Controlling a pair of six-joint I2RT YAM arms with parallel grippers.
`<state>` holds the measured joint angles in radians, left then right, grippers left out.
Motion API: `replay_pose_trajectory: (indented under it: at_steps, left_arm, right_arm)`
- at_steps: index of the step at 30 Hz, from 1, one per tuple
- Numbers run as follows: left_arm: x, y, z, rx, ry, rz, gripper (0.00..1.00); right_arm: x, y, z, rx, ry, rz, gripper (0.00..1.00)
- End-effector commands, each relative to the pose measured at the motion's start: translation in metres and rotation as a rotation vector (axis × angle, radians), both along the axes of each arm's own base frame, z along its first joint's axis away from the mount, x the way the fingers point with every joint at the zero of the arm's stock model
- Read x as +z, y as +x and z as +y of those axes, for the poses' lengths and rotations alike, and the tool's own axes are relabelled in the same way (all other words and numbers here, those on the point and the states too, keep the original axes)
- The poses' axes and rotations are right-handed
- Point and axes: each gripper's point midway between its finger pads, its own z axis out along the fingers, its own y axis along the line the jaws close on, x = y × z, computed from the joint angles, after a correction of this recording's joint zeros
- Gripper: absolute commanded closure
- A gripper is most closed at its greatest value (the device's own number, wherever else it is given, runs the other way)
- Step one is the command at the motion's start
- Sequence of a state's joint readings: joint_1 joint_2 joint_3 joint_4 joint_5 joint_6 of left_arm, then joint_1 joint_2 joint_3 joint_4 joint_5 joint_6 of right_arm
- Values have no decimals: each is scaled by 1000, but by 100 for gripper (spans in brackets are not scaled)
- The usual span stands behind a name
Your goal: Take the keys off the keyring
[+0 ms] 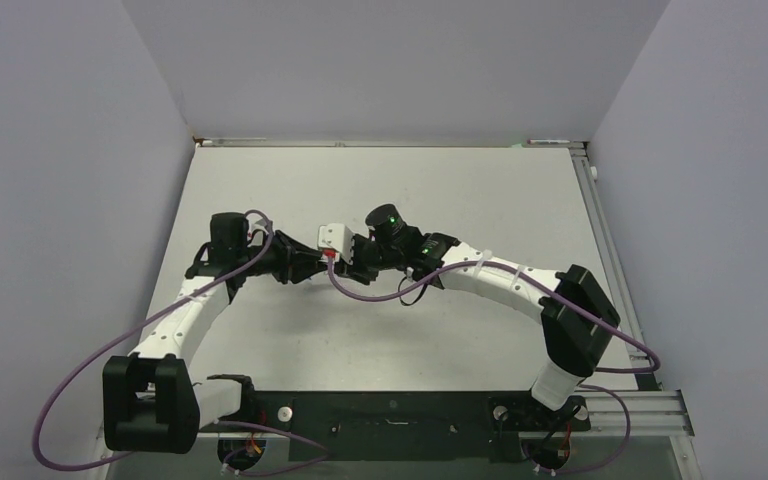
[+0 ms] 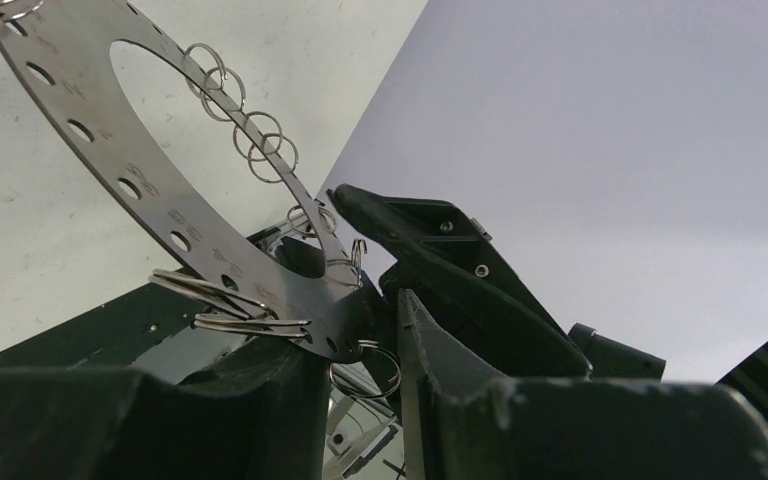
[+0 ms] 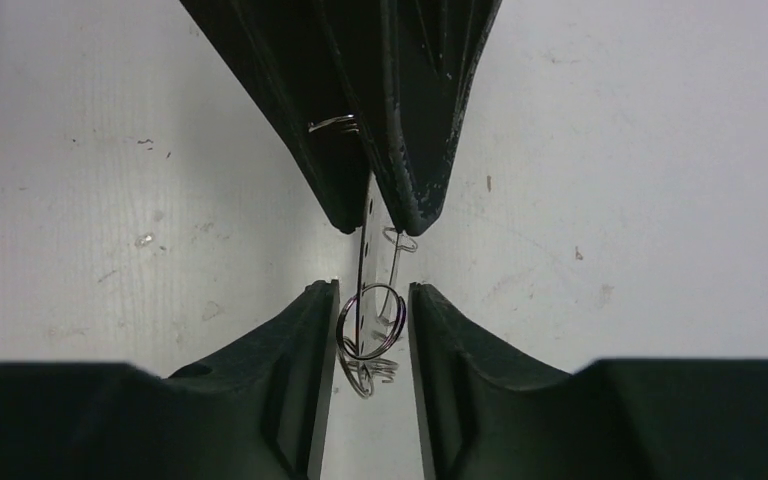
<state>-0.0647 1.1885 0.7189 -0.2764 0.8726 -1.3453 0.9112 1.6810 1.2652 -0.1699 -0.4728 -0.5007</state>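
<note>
The keyring (image 2: 100,110) is a wide flat grey metal ring with holes and small wire loops (image 2: 260,140) along its rim. My left gripper (image 2: 360,335) is shut on its edge and holds it above the table. In the right wrist view the keyring (image 3: 365,255) shows edge-on, hanging out of the left gripper (image 3: 370,215). My right gripper (image 3: 370,295) is open, its jaws a little apart on either side of the ring's lower edge and a cluster of wire loops (image 3: 370,325), touching neither. Both grippers meet mid-table, left gripper (image 1: 305,263) and right gripper (image 1: 358,265). No keys show in any view.
The white table (image 1: 440,180) is walled by grey panels on the left, back and right. A metal rail (image 1: 610,260) runs along its right edge. Purple cables (image 1: 370,292) run over both arms. The right gripper's fingers (image 2: 440,240) crowd close beside the left jaws.
</note>
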Motion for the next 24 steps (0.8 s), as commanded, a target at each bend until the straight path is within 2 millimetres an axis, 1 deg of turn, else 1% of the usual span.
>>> replay_pose_trajectory:
  at_steps: [1, 2, 3, 4, 5, 6, 8, 9, 10, 11, 12, 13, 16, 17, 20, 22, 24]
  left_arm:
    - [23, 1, -5, -24, -50, -93, 100]
    - [24, 1, -5, -23, -48, -98, 100]
    - [26, 2, -5, -21, -46, -102, 100]
    - [28, 2, -5, -20, -46, -113, 93]
    - [31, 2, -4, -20, -46, -124, 83]
    - [35, 3, -5, -24, -48, -140, 75]
    - [45, 7, -3, -29, -43, -195, 56]
    - [51, 10, -1, -34, -34, -241, 40]
    - [59, 14, 1, -35, -24, -290, 31]
    - [68, 18, 4, -36, -13, -335, 19]
    - [77, 21, 8, -35, 1, -379, 4]
    - [86, 26, 12, -34, 25, -426, 3]
    - [111, 41, 41, 16, 152, -566, 4]
    - [123, 44, 49, 33, 205, -625, 4]
    - [140, 54, 78, 82, 382, -769, 4]
    - [144, 56, 94, 80, 518, -851, 4]
    - [137, 55, 105, 46, 640, -898, 4]
  right_arm:
    - [20, -1, 9, 4, 86, 3, 74]
    - [24, -3, 8, 1, 94, 11, 81]
    - [27, -5, 8, -2, 102, 26, 91]
    - [30, -7, 7, -2, 106, 36, 94]
    - [32, -9, 6, -2, 109, 45, 95]
    - [35, -11, 5, -3, 111, 52, 95]
    - [42, -12, 2, -15, 121, 72, 95]
    - [45, -14, 0, -20, 124, 87, 95]
    - [48, -14, -2, -26, 131, 101, 95]
    - [50, -15, -5, -30, 135, 116, 95]
    - [54, -14, -7, -39, 142, 130, 95]
    - [58, -12, -10, -50, 152, 146, 95]
    - [72, -3, -22, -95, 186, 184, 95]
    - [76, 1, -26, -119, 200, 203, 95]
    - [86, 13, -39, -180, 238, 251, 95]
    - [93, 23, -48, -219, 266, 295, 95]
    - [98, 32, -58, -254, 288, 340, 95]
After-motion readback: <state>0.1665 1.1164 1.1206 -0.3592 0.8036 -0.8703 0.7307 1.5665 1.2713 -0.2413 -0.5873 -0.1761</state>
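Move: The right fingers stand open astride the rim of the metal keyring, whose middle lies about 5 cm to the left, 1 cm ahead and 4 cm below. The left fingers still hold the same rim, some 4 cm to the left, 2 cm ahead and 2 cm above; a blue tag shows roughly 6 cm left, 2 cm back and 7 cm below. From the left hand the keyring's middle is about 6 cm below, 1 cm left and 1 cm back. Staying nearly in place at first, the right hand shuts its fingers on the keyring's rim. Then the left hand opens wide, lets go and speeds away, up about 14 cm, left and forward, its wrist swinging some 45 degrees. The right hand keeps its pinch and carries the keyring to the right and up, about 5 cm each way, and some forward, turning clockwise. ##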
